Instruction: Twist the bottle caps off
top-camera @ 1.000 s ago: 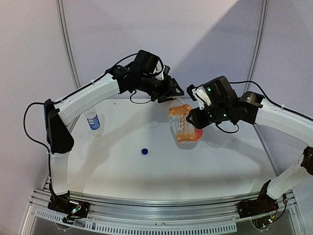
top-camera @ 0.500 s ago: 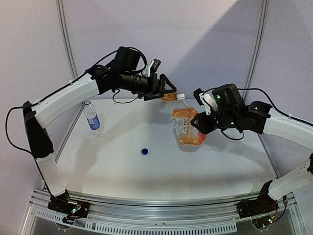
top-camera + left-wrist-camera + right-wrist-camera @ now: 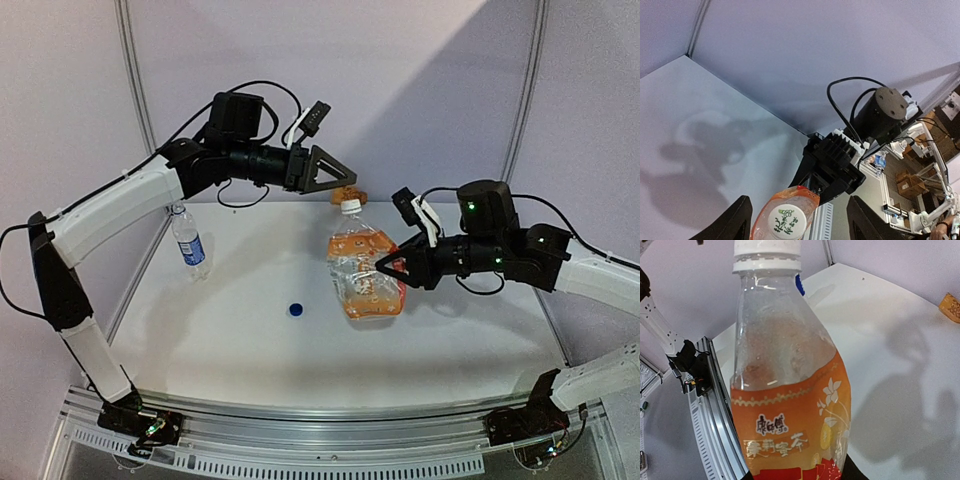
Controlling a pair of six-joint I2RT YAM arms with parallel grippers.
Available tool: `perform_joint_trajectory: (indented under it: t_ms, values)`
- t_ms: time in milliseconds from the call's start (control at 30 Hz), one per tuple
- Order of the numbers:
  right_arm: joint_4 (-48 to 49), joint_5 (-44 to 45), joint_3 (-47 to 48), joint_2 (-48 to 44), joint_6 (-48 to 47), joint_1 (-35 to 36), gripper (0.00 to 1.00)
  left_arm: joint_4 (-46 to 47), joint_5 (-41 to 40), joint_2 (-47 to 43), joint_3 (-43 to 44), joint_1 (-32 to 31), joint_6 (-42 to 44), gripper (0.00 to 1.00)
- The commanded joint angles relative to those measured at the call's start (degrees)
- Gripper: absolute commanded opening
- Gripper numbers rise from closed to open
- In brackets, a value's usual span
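My right gripper is shut on the lower body of the orange bottle, holding it above the table with its neck tilted up and back. The white cap sits on its neck. My left gripper hovers open just up and left of that cap. In the left wrist view its fingers stand wide on either side of the white cap, touching nothing. The right wrist view shows the orange bottle filling the frame, clamped by the right gripper. The water bottle stands capless at the left. The blue cap lies on the table.
A small brown object lies at the back of the white table, behind the bottle's neck. The brown object also shows in the right wrist view. Grey walls close the back and sides.
My left gripper has opened and drawn back up and left, off the white cap. The right arm has carried the orange bottle left and toward the front, more upright.
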Motion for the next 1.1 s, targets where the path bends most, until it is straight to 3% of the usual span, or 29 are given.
perform_joint_trajectory:
  t_ms: [0,533,733,933,1067]
  values:
    - [3.9,-4.3,-0.3,-1.1,-0.4,-0.1,0.0,3.9,6.5,-0.4,-2.0,0.3,1.1,0.65]
    - [5.0,-4.3,0.2,-0.6,0.4,-0.1,0.0,3.3,7.7,2.0,-1.9,0.2,-0.1,0.54]
    - [4.9,-4.9,0.3,-0.6,0.4,-0.1,0.0,3.1,5.1,2.4,-1.9,0.2,-0.1,0.66]
    - [4.7,-4.8,0.7,-0.2,0.5,-0.1,0.0,4.0,6.1,2.2,-2.1,0.2,0.0,0.49]
    - [4.6,-4.6,1.5,0.3,0.5,-0.1,0.0,4.2,6.9,2.2,-2.5,0.2,0.2,0.46]
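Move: The white cap of the orange-label bottle lies about 4 cm below the left hand, some 2 cm back and 2 cm to its right. From the right hand, which holds that bottle by the body, the same cap is roughly 5 cm ahead, 6 cm to the left and 8 cm above. Far below on the table, a loose blue cap sits about 11 cm to the left of the left hand and 1 cm back, while a small brown bottle lies some 33 cm ahead and 4 cm to its right. The left hand draws back about 2 cm over the white cap, its wrist yawing a little clockwise, then comes forward about 1 cm while sinking 1 cm or so, and its fingers, after a brief reopening, narrow to about two thirds of their starting gap so that they stand on either side of the cap. The right hand keeps its grip on the bottle body and lifts it some 1.5 cm, shifting about 1 cm left with a tilt of roughly 5 degrees, to bring the cap up to the left fingers; a firm pinch can't be made out yet. ##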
